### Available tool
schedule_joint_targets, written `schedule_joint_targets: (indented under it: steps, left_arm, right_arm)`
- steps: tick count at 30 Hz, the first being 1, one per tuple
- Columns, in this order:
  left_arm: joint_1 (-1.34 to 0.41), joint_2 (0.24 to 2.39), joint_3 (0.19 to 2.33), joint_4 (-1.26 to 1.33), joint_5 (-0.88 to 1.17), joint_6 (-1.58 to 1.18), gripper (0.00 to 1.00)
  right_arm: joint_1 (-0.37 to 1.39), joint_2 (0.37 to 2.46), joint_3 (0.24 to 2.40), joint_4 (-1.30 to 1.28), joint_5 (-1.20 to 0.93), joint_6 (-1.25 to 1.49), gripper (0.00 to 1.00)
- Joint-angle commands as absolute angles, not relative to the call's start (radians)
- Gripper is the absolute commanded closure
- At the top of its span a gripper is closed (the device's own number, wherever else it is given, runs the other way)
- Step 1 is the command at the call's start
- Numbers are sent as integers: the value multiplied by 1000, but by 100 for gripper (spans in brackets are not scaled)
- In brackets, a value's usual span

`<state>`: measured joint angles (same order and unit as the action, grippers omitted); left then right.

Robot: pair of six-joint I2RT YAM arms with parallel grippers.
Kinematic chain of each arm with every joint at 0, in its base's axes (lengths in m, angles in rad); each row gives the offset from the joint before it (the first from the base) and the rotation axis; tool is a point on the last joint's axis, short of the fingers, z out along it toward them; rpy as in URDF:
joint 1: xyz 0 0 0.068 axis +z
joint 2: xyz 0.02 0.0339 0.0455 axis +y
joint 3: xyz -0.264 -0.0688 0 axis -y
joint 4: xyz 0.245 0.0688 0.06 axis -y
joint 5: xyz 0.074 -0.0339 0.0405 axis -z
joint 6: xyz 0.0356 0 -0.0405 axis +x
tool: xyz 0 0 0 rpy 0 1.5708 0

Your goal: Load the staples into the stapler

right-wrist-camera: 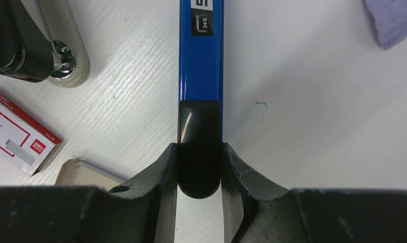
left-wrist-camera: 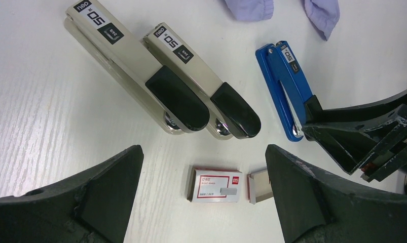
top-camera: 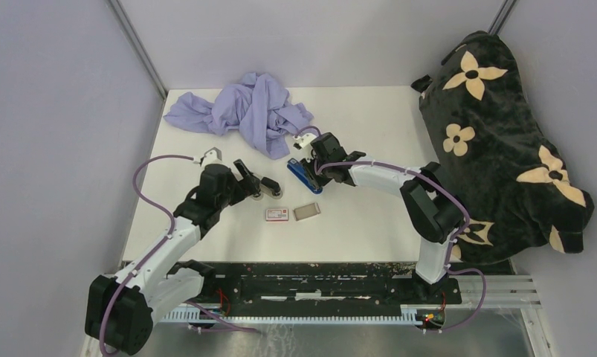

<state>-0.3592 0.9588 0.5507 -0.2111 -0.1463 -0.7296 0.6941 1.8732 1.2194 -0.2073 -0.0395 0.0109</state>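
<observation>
A blue stapler (right-wrist-camera: 200,61) lies flat on the white table, and my right gripper (right-wrist-camera: 199,152) is shut on its black front end. The same stapler (top-camera: 304,175) is at mid-table in the top view. The red-and-white staple box (left-wrist-camera: 216,185) lies below it, with the small grey tray of staples (left-wrist-camera: 259,186) just to its right, half hidden by my finger. My left gripper (left-wrist-camera: 204,152) hovers wide open by the beige staplers, holding nothing. From above, the box (top-camera: 277,215) and tray (top-camera: 307,211) lie side by side.
Two beige staplers with black ends (left-wrist-camera: 135,66) (left-wrist-camera: 201,71) lie side by side left of the blue one. A crumpled purple cloth (top-camera: 247,111) sits at the table's back. A black flowered cushion (top-camera: 503,134) fills the right side.
</observation>
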Motion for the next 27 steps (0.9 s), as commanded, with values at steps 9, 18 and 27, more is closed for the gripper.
schedule_joint_targets:
  steps: [9,18,27]
  left_arm:
    - [-353,810,701,-376,-159,-707,2]
    - [-352,590,856,-589,-238,-599,1]
    - [-354,383,884,-635,-352,-462,1]
  right_arm:
    - [699,1657,1109,-277,45,124,40]
    - [697,1235,985,-344,338,226,5]
    - [697,780,831,-428,587,290,0]
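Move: The right fingers still pinch the blue stapler by its black cap; its middle lies about 4 cm ahead and 3 cm left of them, 1 cm lower. From that hand the open tray is some 6 cm back and 2 cm left, and the nearer beige stapler about 2 cm ahead and 15 cm left. The left hand, empty, has the blue stapler roughly 8 cm ahead, 16 cm right and 8 cm below. Right hand releases the blue stapler, then swings right as both hands rise nearly 20 cm and back away. ##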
